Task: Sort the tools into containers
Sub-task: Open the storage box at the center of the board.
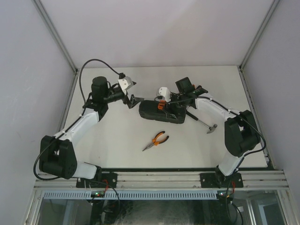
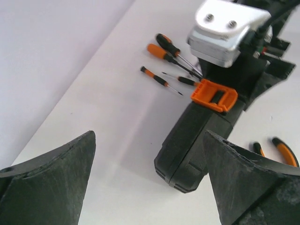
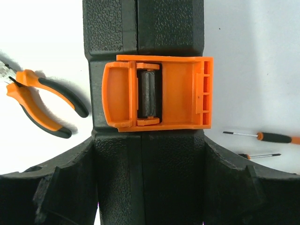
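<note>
The black tool case [image 1: 161, 112] stands closed on its edge at mid-table, its orange latch [image 3: 157, 91] facing up. My right gripper [image 3: 147, 150] is shut on the case [image 3: 145, 28] just below the latch, one finger pressed on each side. My left gripper [image 2: 149, 136] hangs open and empty, left of the case [image 2: 197, 140] and apart from it. Orange-handled pliers [image 1: 156, 140] lie in front of the case. A small hammer [image 1: 206, 124] lies to its right. Several thin screwdrivers [image 2: 164, 51] lie on the table behind it.
The white table is bounded by white walls with metal corner posts at the back and sides. Both arm bases sit on the rail at the near edge [image 1: 154, 180].
</note>
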`<action>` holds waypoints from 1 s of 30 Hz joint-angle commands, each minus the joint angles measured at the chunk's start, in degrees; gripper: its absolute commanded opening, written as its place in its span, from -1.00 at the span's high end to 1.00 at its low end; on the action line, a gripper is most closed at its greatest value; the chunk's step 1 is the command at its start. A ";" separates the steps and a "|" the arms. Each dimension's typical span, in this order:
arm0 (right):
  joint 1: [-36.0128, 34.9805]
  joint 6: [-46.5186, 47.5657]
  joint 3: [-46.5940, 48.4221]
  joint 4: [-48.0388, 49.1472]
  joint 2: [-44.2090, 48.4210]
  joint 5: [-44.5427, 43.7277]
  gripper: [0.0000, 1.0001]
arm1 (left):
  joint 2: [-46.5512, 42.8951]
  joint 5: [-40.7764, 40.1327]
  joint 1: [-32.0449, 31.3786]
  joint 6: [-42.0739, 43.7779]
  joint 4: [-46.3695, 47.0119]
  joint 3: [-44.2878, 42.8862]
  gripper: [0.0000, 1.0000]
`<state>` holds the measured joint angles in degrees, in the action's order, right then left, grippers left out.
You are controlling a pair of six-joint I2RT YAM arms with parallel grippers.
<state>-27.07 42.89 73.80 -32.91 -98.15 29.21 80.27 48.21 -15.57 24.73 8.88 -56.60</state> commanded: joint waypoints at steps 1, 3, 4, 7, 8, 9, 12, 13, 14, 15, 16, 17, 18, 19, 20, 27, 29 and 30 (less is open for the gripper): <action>0.76 -8.02 3.96 3.91 2.13 2.94 0.62 | -4.69 -8.65 0.71 -13.43 10.93 1.48 -0.96; 0.87 -12.50 4.31 5.19 2.86 2.59 0.62 | -6.42 -15.98 0.71 -17.85 11.07 1.05 -1.00; 0.87 -15.08 4.27 5.95 3.17 2.46 0.63 | -7.19 -21.17 0.72 -20.46 10.96 0.91 -1.00; 1.31 -22.71 4.25 7.77 3.90 5.55 0.68 | -9.98 -30.86 1.46 -27.91 8.97 0.90 -1.00; 1.38 -25.39 4.13 8.70 3.99 6.35 0.71 | -10.97 -33.64 1.57 -30.29 7.60 0.77 -1.00; 1.40 -28.30 4.13 9.63 4.01 6.58 0.76 | -12.06 -35.83 1.69 -32.23 4.97 0.48 -1.00; 1.40 -37.97 3.80 12.80 3.64 7.16 0.93 | -15.28 -40.43 2.27 -38.25 -0.72 -0.34 -1.00; 1.37 -41.67 3.43 14.21 3.72 8.14 0.96 | -16.51 -40.84 2.63 -40.23 -2.49 -0.47 -1.00; 1.40 -45.60 2.46 16.70 4.08 8.83 1.00 | -17.70 -41.01 3.05 -41.94 -4.09 -0.42 -1.00; 1.43 -50.07 1.23 19.62 4.49 9.01 1.00 | -18.78 -41.33 3.49 -43.65 -5.59 -0.30 -1.00; 1.53 -54.22 0.30 22.42 4.85 9.73 1.00 | -19.93 -41.31 3.85 -45.14 -6.95 -0.01 -1.00; 1.75 -58.61 -0.68 26.26 5.19 10.65 1.00 | -21.02 -41.10 4.18 -46.27 -8.05 0.28 -1.00; 1.88 -63.61 -1.66 29.25 5.43 10.88 1.00 | -22.06 -41.02 4.56 -47.43 -9.09 0.77 -1.00; 2.03 -69.14 -2.55 31.94 5.52 10.65 1.00 | -23.09 -40.88 4.76 -47.90 -9.89 1.60 -1.00; 2.12 -73.43 -3.01 34.17 5.28 10.97 1.00 | -24.53 -40.94 4.85 -48.12 -10.46 2.39 -1.00; 1.44 -105.64 -8.63 50.04 2.07 11.44 1.00 | -30.13 -40.57 5.16 -53.42 -11.48 8.80 -1.00; -0.46 -112.55 -11.38 56.91 1.68 8.89 1.00 | -30.68 -40.40 5.21 -54.23 -11.99 9.80 -1.00; -1.31 -114.81 -12.43 58.64 1.65 6.83 1.00 | -30.61 -40.26 5.20 -54.38 -13.24 9.75 -1.00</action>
<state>-26.06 -51.03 63.51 5.96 -97.23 37.43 50.70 7.79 -10.79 -25.74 -2.11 -48.90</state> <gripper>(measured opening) 0.655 0.998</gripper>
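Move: The right hand already grips the storage box across its thickness. The box stands on its long edge, latch up, with its middle some 5 cm to the hand's left and 3 cm lower. On the table roughly 10 cm below, the pliers lie about 13 cm back and 8 cm left, the screwdrivers some 8 cm forward and 7 cm right, the hammer about 13 cm right and 4 cm back. From the empty left hand the box is about 11 cm right, 5 cm back and 16 cm below. Left and up by about 7 cm each way, the right hand carries the box in an unbroken grip, the wrist rolling some 80 degrees to tip its latch edge forward. The left hand, fingers still wide open, backs off about 12 cm left while climbing, arcs forward then back, and ends sinking slightly, its wrist swinging counter-clockwise so the fingers point more forward. ##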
